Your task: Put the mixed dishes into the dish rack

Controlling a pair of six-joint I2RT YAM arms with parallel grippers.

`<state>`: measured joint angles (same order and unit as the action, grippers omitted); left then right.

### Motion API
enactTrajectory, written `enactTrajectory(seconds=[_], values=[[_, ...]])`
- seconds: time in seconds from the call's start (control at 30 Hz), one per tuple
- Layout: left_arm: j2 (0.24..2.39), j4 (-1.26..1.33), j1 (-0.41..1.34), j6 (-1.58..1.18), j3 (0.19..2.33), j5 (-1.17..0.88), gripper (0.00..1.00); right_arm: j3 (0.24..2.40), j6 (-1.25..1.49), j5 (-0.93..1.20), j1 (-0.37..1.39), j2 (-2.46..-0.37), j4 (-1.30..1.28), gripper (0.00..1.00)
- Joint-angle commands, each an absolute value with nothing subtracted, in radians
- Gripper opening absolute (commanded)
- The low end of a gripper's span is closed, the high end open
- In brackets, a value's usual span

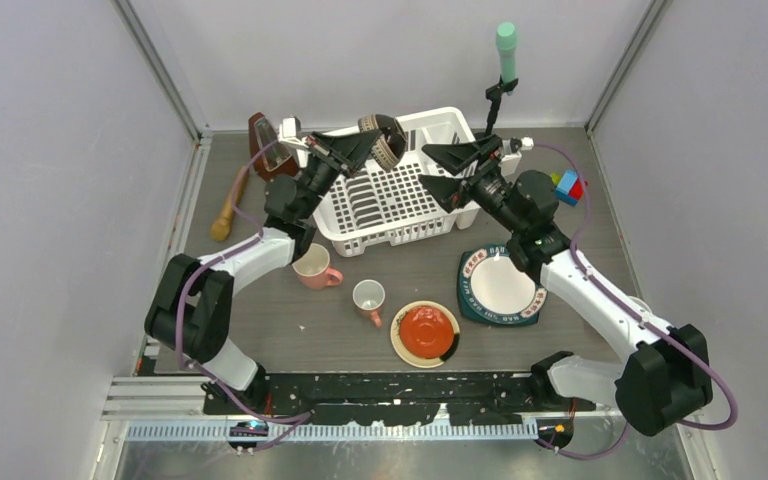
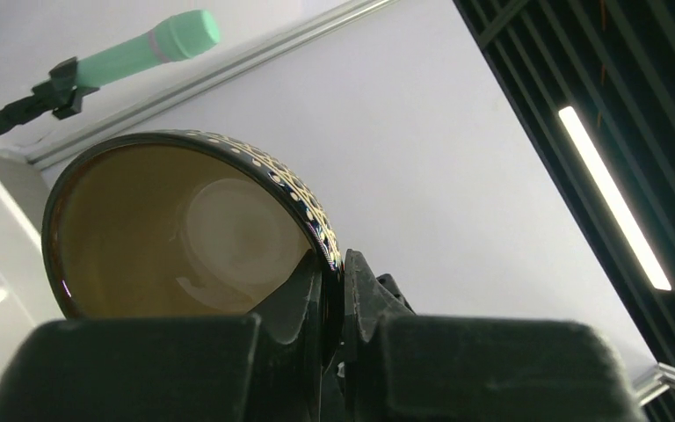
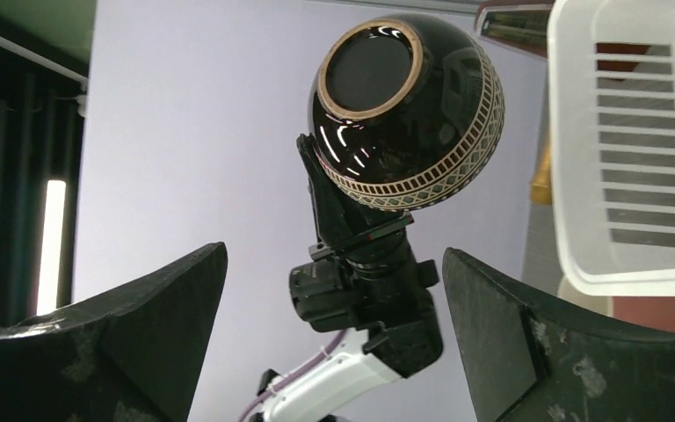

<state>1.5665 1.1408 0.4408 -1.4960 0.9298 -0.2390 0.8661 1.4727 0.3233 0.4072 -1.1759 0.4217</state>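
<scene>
The small brown bowl point(image 1: 388, 138) hangs tilted on its side over the back of the white dish rack point(image 1: 430, 222). My left gripper point(image 1: 373, 146) is shut on its rim, one finger inside and one outside point(image 2: 338, 274). The left wrist view shows the bowl's tan inside point(image 2: 167, 233); the right wrist view shows its dark patterned outside point(image 3: 413, 105). My right gripper point(image 1: 425, 166) is open and empty over the rack's right side, facing the bowl point(image 3: 334, 253). Two pink mugs point(image 1: 312, 267) point(image 1: 368, 297), the red-centred cream plate point(image 1: 426, 333) and the teal-rimmed plate point(image 1: 501, 287) sit on the table.
A wooden stick point(image 1: 228, 208) lies left of the rack, with a brown upright object point(image 1: 260, 133) behind it. Coloured blocks point(image 1: 568, 186) sit right of the rack. A green-tipped microphone point(image 1: 506, 45) stands on a stand behind the rack. Walls enclose three sides.
</scene>
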Motion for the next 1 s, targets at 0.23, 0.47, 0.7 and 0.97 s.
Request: enactTrajectory(seconds=[0.23, 0.47, 0.7, 0.97], values=[[1.515, 1.433, 0.439, -1.459, 1.013, -0.197, 0.0, 0.875, 1.972, 0.081, 0.479, -1.264, 0.581, 1.0], [1.521, 1.432, 0.439, -1.434, 1.064, -0.205, 0.0, 0.931, 2.13, 0.039, 0.539, -1.366, 0.677, 1.0], [1.536, 1.433, 0.439, -1.451, 1.071, -0.206, 0.0, 0.962, 2.163, 0.003, 0.555, -1.419, 0.754, 1.0], [1.547, 1.432, 0.439, -1.446, 1.081, -0.217, 0.0, 1.017, 2.09, 0.003, 0.555, -1.384, 0.578, 1.0]])
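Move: The decorated bowl, rim-gripped by the left hand above the dish rack, is centred about 7 cm ahead of the open right hand, 6 cm to its left and 3 cm lower. The rack's middle is about 7 cm ahead of that hand, 4 cm left and 20 cm down; the microphone stand is some 17 cm ahead and 14 cm right. From the left hand the bowl's middle is about 2 cm ahead, 2 cm right and 3 cm below. Upwards by about 7 cm, with a slight draw back, the left hand lifts the bowl it still pinches, tips its fingers up some 15 degrees, then holds still. Meanwhile the right hand closes in forward and left towards the bowl, about 5 cm forward, rising late, and rolls some 35 degrees clockwise as seen from behind its wrist, jaws staying wide open. ##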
